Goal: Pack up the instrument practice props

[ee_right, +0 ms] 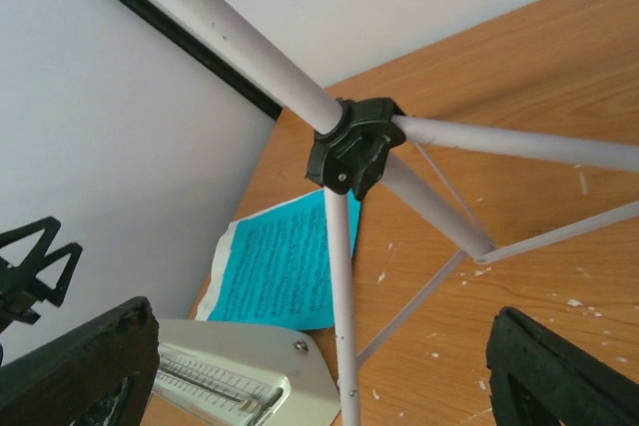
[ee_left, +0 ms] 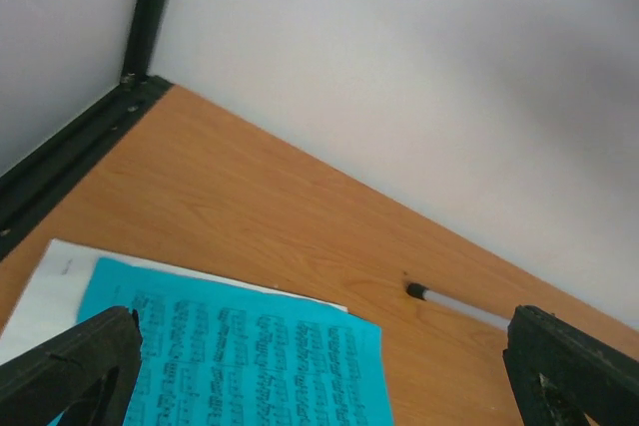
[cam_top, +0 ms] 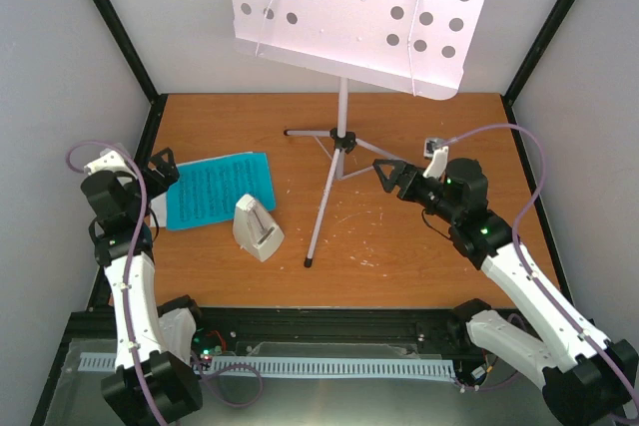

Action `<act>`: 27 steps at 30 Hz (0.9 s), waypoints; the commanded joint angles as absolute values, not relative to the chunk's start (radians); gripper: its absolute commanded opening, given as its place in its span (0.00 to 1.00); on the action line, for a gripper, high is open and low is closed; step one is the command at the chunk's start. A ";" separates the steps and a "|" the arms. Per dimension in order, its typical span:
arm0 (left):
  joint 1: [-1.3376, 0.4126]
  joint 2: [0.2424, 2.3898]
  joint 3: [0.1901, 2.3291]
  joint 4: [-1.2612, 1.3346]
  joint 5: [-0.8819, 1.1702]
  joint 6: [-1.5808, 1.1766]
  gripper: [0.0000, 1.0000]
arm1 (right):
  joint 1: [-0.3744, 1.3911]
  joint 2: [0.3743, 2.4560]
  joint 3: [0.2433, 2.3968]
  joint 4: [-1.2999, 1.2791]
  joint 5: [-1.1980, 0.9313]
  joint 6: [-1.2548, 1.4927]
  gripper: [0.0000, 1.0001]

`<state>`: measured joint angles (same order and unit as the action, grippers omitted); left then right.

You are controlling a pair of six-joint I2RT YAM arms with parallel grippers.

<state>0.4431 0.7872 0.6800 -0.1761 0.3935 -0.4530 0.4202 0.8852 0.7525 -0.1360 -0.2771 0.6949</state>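
Observation:
The white perforated music stand (cam_top: pixel 349 17) stands mid-table on thin tripod legs joined at a black hub (cam_top: pixel 344 137). Blue and white sheet-music pages (cam_top: pixel 220 190) lie flat at the left, and the white metronome (cam_top: pixel 257 228) stands at their near right corner. My left gripper (cam_top: pixel 168 171) hovers open at the pages' left edge, and in the left wrist view the blue sheet (ee_left: pixel 250 366) lies between its fingers (ee_left: pixel 70 366). My right gripper (cam_top: pixel 389 179) is open just right of the tripod. In the right wrist view the hub (ee_right: pixel 354 147) and one leg (ee_right: pixel 344 346) lie ahead between its wide jaws.
White walls and black frame posts (cam_top: pixel 120 37) close in the wooden table (cam_top: pixel 419 246) on three sides. The stand's desk overhangs the back of the table. One rubber-tipped leg (ee_left: pixel 454 304) lies along the table beyond the pages. The metronome (ee_right: pixel 230 376) sits just left of the near leg.

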 commanded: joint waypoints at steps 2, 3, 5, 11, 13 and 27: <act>0.431 0.834 0.782 -0.189 0.641 -0.374 1.00 | 0.416 0.972 0.787 -0.004 -0.385 0.755 0.88; 0.404 0.864 0.812 -0.190 0.694 -0.367 0.99 | 0.416 0.990 0.792 0.003 -0.388 0.760 0.88; 0.296 0.932 0.869 -0.198 0.750 -0.346 0.99 | 0.415 1.028 0.809 0.012 -0.388 0.772 0.87; 0.032 1.051 0.908 0.000 0.803 -0.439 0.99 | 0.416 1.176 0.914 0.006 -0.398 0.750 0.82; -0.001 1.070 0.938 -0.038 0.750 -0.404 0.99 | 0.416 1.235 0.939 0.004 -0.423 0.743 0.81; -0.273 1.288 0.975 0.173 0.703 -0.451 0.94 | 0.410 1.372 1.008 0.012 -0.430 0.695 0.54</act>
<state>-0.1932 1.2049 0.9142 0.0910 0.7429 -0.4404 0.4194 1.3685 0.9627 -0.0040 -0.4267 0.7334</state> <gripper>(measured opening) 0.955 0.565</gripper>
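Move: Roughly 9 cm ahead and 9 cm to the left of the right hand, slightly below it, is the black hub of the music stand; from the left hand it is about 39 cm to the right and 5 cm ahead, also slightly lower. From the right hand, the stand's front leg lies some 13 cm left and 7 cm back, about 15 cm down, and the metronome about 30 cm left, 13 cm back and 16 cm below. Closing in on the stand's hub from both sides: the right hand reaches forward and left, about 10 cm level, dips some 4 cm late on, and narrows its open fingers partway beside the hub. The left hand swings about 26 cm right towards the stand, passing above the sheets, a little forward and up, turning some 55 degrees clockwise with fingers kept wide. ##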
